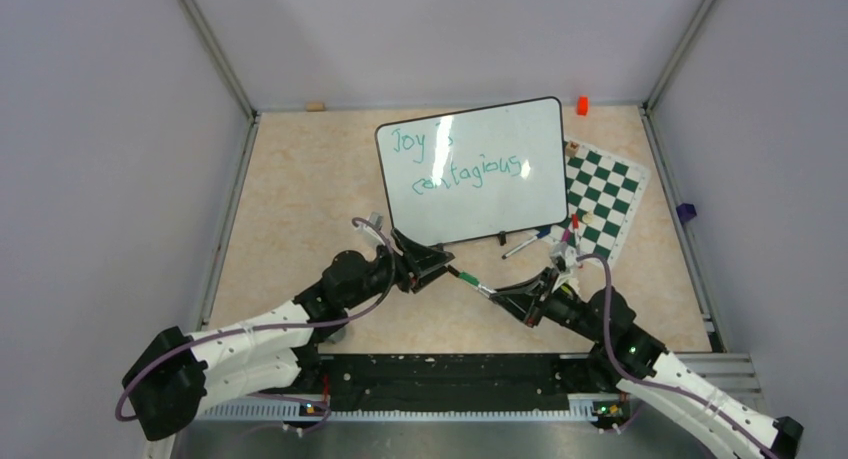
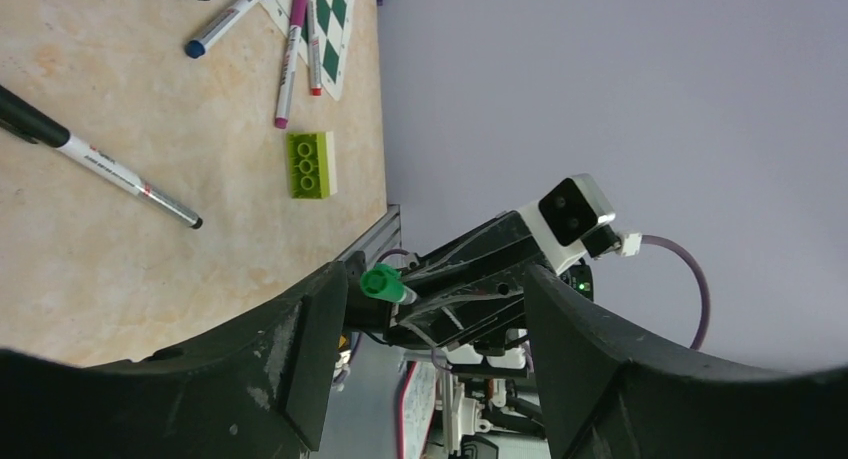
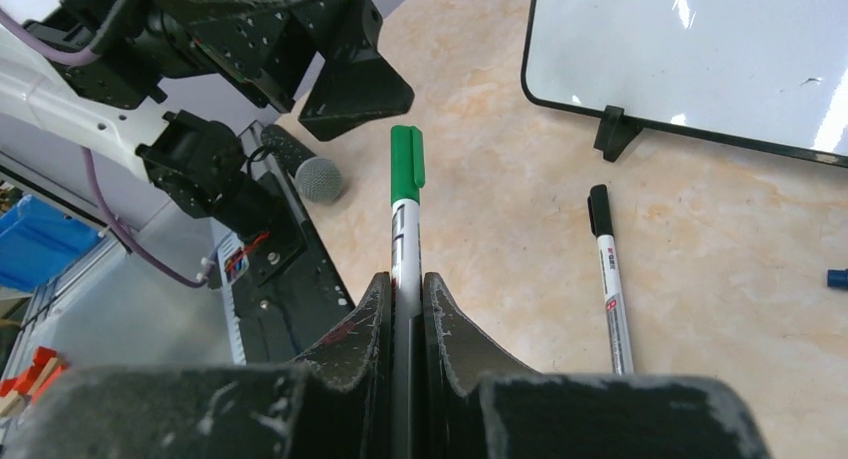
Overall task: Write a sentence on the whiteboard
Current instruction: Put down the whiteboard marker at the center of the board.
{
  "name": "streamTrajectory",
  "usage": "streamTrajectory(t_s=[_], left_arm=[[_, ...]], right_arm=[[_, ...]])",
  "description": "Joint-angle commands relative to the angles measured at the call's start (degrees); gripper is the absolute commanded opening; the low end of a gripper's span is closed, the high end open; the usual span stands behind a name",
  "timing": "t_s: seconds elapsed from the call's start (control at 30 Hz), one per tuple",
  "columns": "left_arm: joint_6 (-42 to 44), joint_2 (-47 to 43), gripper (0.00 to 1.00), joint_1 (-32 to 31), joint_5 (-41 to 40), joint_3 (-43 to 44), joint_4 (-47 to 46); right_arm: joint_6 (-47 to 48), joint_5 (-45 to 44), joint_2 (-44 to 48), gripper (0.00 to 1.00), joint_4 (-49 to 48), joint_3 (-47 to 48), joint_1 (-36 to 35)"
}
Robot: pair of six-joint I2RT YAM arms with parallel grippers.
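The whiteboard (image 1: 497, 211) stands tilted at the back of the table and bears the sentence (image 1: 468, 171) "Joy is contagious" in teal, in two lines. My right gripper (image 1: 503, 296) (image 3: 407, 282) is shut on the barrel of a green-capped marker (image 3: 404, 204) (image 1: 466, 280). The marker's cap (image 2: 384, 282) points at my left gripper (image 1: 438, 263) (image 2: 430, 294). That gripper is open, and the cap end sits close to one of its fingers (image 2: 305, 344) without being gripped. In the right wrist view the whiteboard's lower edge (image 3: 700, 129) lies ahead to the right.
A green-and-white chess mat (image 1: 603, 192) lies right of the board with blue, purple and red markers (image 2: 292, 64) at its near edge. A black-capped marker (image 3: 610, 279) and a green brick (image 2: 310, 164) lie on the table. An orange block (image 1: 582, 105) sits at the back.
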State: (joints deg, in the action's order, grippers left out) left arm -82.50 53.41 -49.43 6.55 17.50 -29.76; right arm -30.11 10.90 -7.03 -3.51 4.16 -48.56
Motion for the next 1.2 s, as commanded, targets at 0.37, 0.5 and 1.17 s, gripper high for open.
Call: streamTrajectory(t_s=[0.37, 0.5, 1.17], left_arm=[[-0.64, -0.89, 0.66, -0.84, -2.68, 2.77, -1.3], [0.54, -4.15, 0.65, -0.76, -6.7, 2.01, 0.71], [11.18, -42.79, 0.69, 0.11, -41.72, 10.2, 55.62]], right_arm=[[-0.02, -1.67, -5.5, 0.0, -4.39, 2.61, 0.36], [0.4, -2.74, -10.14, 0.0, -9.38, 3.64, 0.37], [5.31, -2.54, -72.86, 0.0, -38.14, 37.71, -9.31]])
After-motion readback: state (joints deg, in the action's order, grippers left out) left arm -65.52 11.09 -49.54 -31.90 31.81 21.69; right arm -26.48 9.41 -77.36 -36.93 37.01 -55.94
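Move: The right hand holds the green-capped marker; the centre of the whiteboard where it is to go lies about 34 cm ahead of this hand, 4 cm left and 16 cm below. On the table the black marker lies some 9 cm ahead and 4 cm left, the blue marker about 18 cm ahead and 7 cm right. From the empty left hand, the board's centre is some 30 cm ahead, 9 cm right and 20 cm down. Keeping the capped green marker pinched and its wrist nearly steady, the right hand first eases down barely 2 cm almost in place, then sweeps about 16 cm left and 8 cm forward while climbing, so that it carries the marker past the near side of the whiteboard's lower left corner. The open, empty left hand hovers at first and then clears out some 17 cm to the left, rising about 10 cm before it dips a little, swinging some 35 degrees counter-clockwise and drawing away from the marker's cap. ##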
